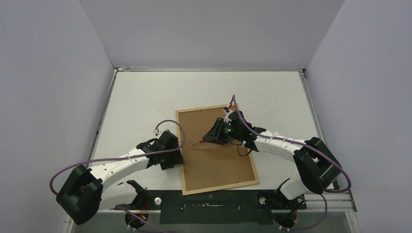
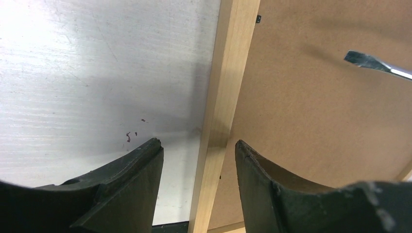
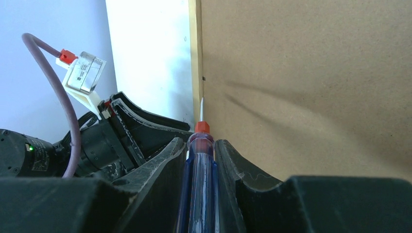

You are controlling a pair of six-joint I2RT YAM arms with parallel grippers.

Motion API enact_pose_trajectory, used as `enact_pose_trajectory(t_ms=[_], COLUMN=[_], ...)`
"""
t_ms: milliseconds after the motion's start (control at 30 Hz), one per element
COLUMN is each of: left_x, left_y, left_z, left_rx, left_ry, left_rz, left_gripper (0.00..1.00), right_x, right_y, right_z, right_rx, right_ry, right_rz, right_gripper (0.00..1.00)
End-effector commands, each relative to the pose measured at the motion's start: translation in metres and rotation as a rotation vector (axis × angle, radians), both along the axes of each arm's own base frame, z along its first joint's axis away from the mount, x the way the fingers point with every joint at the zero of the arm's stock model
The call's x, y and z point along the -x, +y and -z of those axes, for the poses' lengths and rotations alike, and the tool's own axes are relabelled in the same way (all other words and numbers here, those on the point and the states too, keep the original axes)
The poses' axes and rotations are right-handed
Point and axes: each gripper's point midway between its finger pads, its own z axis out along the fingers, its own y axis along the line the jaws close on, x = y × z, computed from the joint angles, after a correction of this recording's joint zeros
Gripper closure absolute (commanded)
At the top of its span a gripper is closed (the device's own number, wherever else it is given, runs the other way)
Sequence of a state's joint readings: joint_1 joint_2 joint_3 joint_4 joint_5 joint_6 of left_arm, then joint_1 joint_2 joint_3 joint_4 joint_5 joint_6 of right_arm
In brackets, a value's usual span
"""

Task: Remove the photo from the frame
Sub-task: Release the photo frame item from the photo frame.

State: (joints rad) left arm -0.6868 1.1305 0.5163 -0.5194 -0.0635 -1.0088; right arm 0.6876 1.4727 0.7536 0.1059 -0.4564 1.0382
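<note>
The frame [image 1: 179, 145] of light wood lies face down, its brown backing panel [image 1: 221, 165] facing up. The photo is hidden under that panel. My left gripper [image 2: 199, 145] stands open astride the frame's left moulding [image 2: 228, 87], with a gap on each side. My right gripper [image 3: 200, 141] is shut on a blue-handled screwdriver [image 3: 200, 167] with a red collar. The screwdriver's flat tip [image 2: 374, 63] hovers over the backing, pointing at the left moulding [image 3: 195, 48]. In the top view the right gripper [image 1: 217, 133] is over the panel's upper half and the left gripper [image 1: 176, 156] is at the frame's left edge.
A small dark tab [image 2: 258, 19] sits at the seam between moulding and backing; another [image 3: 203, 77] lies just ahead of the screwdriver tip. Bare white table [image 1: 145, 102] surrounds the frame. Grey walls enclose three sides. A black mounting rail [image 1: 209, 208] runs along the near edge.
</note>
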Motion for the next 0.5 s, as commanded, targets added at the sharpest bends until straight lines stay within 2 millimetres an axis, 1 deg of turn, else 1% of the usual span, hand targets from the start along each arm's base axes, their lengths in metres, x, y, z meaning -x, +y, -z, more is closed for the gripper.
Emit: enact_pose_trajectory(t_ms=[0,67,133,167,267,333,467], left_x=[-0.014,-0.013,-0.01,-0.008,-0.001,0.004,0.009], left_y=[-0.009,-0.008,-0.006,-0.006,-0.006,-0.007,-0.006], left_z=[-0.009,-0.005,0.002,0.005,0.015,0.021,0.026], left_rx=[-0.017,-0.025,-0.031,-0.027,-0.003,0.022,0.055], left_ry=[-0.053,-0.052,-0.043,-0.041,-0.033,-0.03,-0.049], left_rz=[0.009,0.005,-0.005,-0.003,0.002,0.002,0.011], left_gripper=[0.47,0.49,0.55,0.58,0.74,0.81,0.9], right_x=[-0.008,-0.01,-0.011,-0.011,-0.011,-0.009,-0.009], right_y=[0.008,0.008,0.01,0.011,0.012,0.013,0.014], right_z=[-0.011,-0.007,-0.004,-0.004,0.002,0.006,0.013], right_rx=[-0.068,-0.074,-0.084,-0.09,-0.096,-0.091,-0.084], right_ry=[-0.056,-0.061,-0.068,-0.074,-0.076,-0.076,-0.08], right_rz=[-0.015,-0.017,-0.023,-0.028,-0.038,-0.052,-0.064], right_gripper=[1.0,1.0,1.0,1.0,1.0,1.0,1.0])
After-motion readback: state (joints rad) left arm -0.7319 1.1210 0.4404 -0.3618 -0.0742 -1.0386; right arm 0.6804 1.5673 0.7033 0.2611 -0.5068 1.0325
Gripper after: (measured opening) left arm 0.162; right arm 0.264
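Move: The photo frame lies back up, and its left rail stands between the left hand's open fingers, about 1 cm to the right and 1 cm below. Some 7 cm ahead of that hand, straight along the rail's inner edge, sits a black retaining tab. From the right hand this tab is about 3 cm ahead, 10 cm to the left and 9 cm below; the tip of its held screwdriver is roughly 1 cm ahead, 7 cm left and 6 cm down. The left hand shifts about 1.5 cm right and sinks slightly, tipping only a few degrees, while its fingers close from straddling the frame's left rail to a pinch on both sides of it. Meanwhile the right hand keeps its grip on the screwdriver and lowers it about 2.5 cm with hardly any turn, bringing the tip down over the brown backboard towards the black tab on the rail's inner edge, still just short of the tab and above the board. ##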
